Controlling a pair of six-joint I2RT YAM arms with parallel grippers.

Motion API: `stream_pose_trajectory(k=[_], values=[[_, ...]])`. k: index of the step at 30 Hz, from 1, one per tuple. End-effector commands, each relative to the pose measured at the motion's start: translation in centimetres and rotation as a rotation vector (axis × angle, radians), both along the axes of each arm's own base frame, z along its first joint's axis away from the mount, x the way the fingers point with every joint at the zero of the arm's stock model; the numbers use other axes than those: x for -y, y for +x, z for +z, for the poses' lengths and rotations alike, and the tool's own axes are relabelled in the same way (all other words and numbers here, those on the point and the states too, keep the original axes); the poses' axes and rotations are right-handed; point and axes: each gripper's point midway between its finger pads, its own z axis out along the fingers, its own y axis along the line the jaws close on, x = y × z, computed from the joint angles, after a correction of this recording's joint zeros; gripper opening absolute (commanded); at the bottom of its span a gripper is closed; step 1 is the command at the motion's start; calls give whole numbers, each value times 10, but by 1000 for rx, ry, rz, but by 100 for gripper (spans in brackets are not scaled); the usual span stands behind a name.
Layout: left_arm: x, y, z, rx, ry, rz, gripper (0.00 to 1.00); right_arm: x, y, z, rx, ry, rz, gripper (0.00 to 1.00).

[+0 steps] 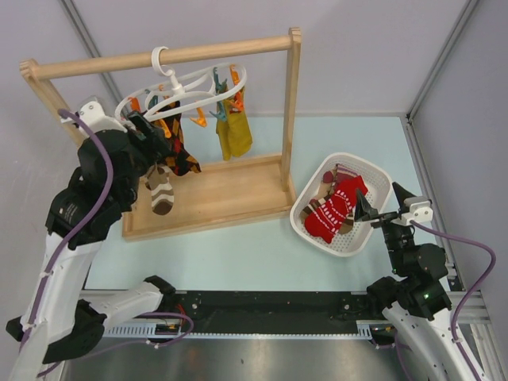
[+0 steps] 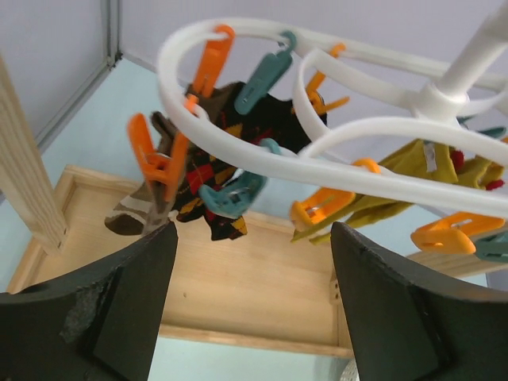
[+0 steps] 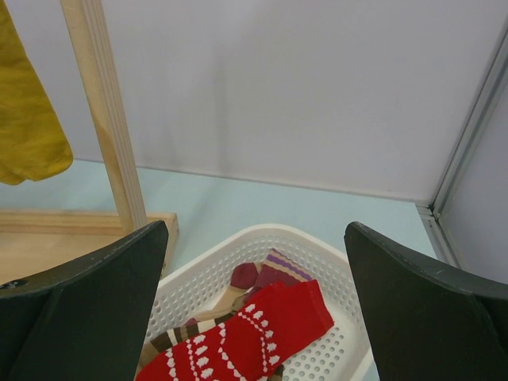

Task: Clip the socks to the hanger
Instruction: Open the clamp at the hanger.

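The white hanger (image 1: pixel 190 86) (image 2: pixel 317 159) hangs by its hook from the wooden rail. A brown sock with cream stripes (image 1: pixel 161 190) (image 2: pixel 131 214) hangs from an orange peg (image 2: pixel 155 167) at its left end. My left gripper (image 1: pixel 147 135) (image 2: pixel 254 230) stands open just below and beside that end, with nothing between its fingers. A red sock with white pattern (image 1: pixel 337 208) (image 3: pixel 246 341) lies in the white basket (image 1: pixel 357 156) (image 3: pixel 262 232) on top of another brown striped sock (image 3: pixel 178 337). My right gripper (image 1: pixel 367 208) (image 3: pixel 258 230) hovers open over the basket's near side.
A black sock with diamonds (image 1: pixel 182 159) (image 2: pixel 230 159) and a mustard sock (image 1: pixel 235 131) (image 2: pixel 413 163) also hang from the hanger. The wooden rail frame (image 1: pixel 294 95) stands on a wooden base (image 1: pixel 230 190). Grey walls close in the back and both sides.
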Motion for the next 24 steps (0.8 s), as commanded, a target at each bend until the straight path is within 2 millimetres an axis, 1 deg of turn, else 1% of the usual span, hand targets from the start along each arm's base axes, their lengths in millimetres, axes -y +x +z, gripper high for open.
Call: stream_pose_trajectory(k=[1,3,5,8,9,11,17,18,21,24], values=[[-13,-8,19,66,-33,6,83,1,-5,13,49,9,8,100],[-23,-5,19,63,-30,38,83,1,-6,13,54,11,8,100],[-22,-4,20,65,-42,23,83,1,-6,14,55,13,8,100],[-29,-1,20,75,-45,47,81,1,-7,14,56,14,9,100],[-31,0,19,72,-44,58,79,2,-7,14,57,15,8,100],[-30,1,15,62,-46,48,77,2,-7,14,57,15,8,100],[-32,1,14,51,-41,54,67,1,-7,14,58,15,13,100],[-32,1,13,47,-40,59,63,1,-8,14,59,16,14,100],[-33,2,10,29,-29,66,59,0,-8,14,59,16,16,100],[-36,2,10,24,-27,80,59,1,-7,14,58,15,13,100]])
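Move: The teal clamp on the near rim of the hanger lies about 8 cm ahead of the left hand, 3 cm to its left and some 3 cm below. An orange clamp sits about 4 cm to the left of the teal one, another some 4 cm to its right and 1 cm farther out. From the right hand, that teal clamp is roughly 48 cm to the left, 12 cm ahead and 10 cm higher. The near teal clamp is lined up between the left hand's open fingers: the hand shifts about 3 cm to the left along the hanger's near side, rising some 1 cm and swinging slightly counter-clockwise. It then all but stops, sinks a touch, and the fingers narrow from wide to a bit over half open, still clear of the clamp. ##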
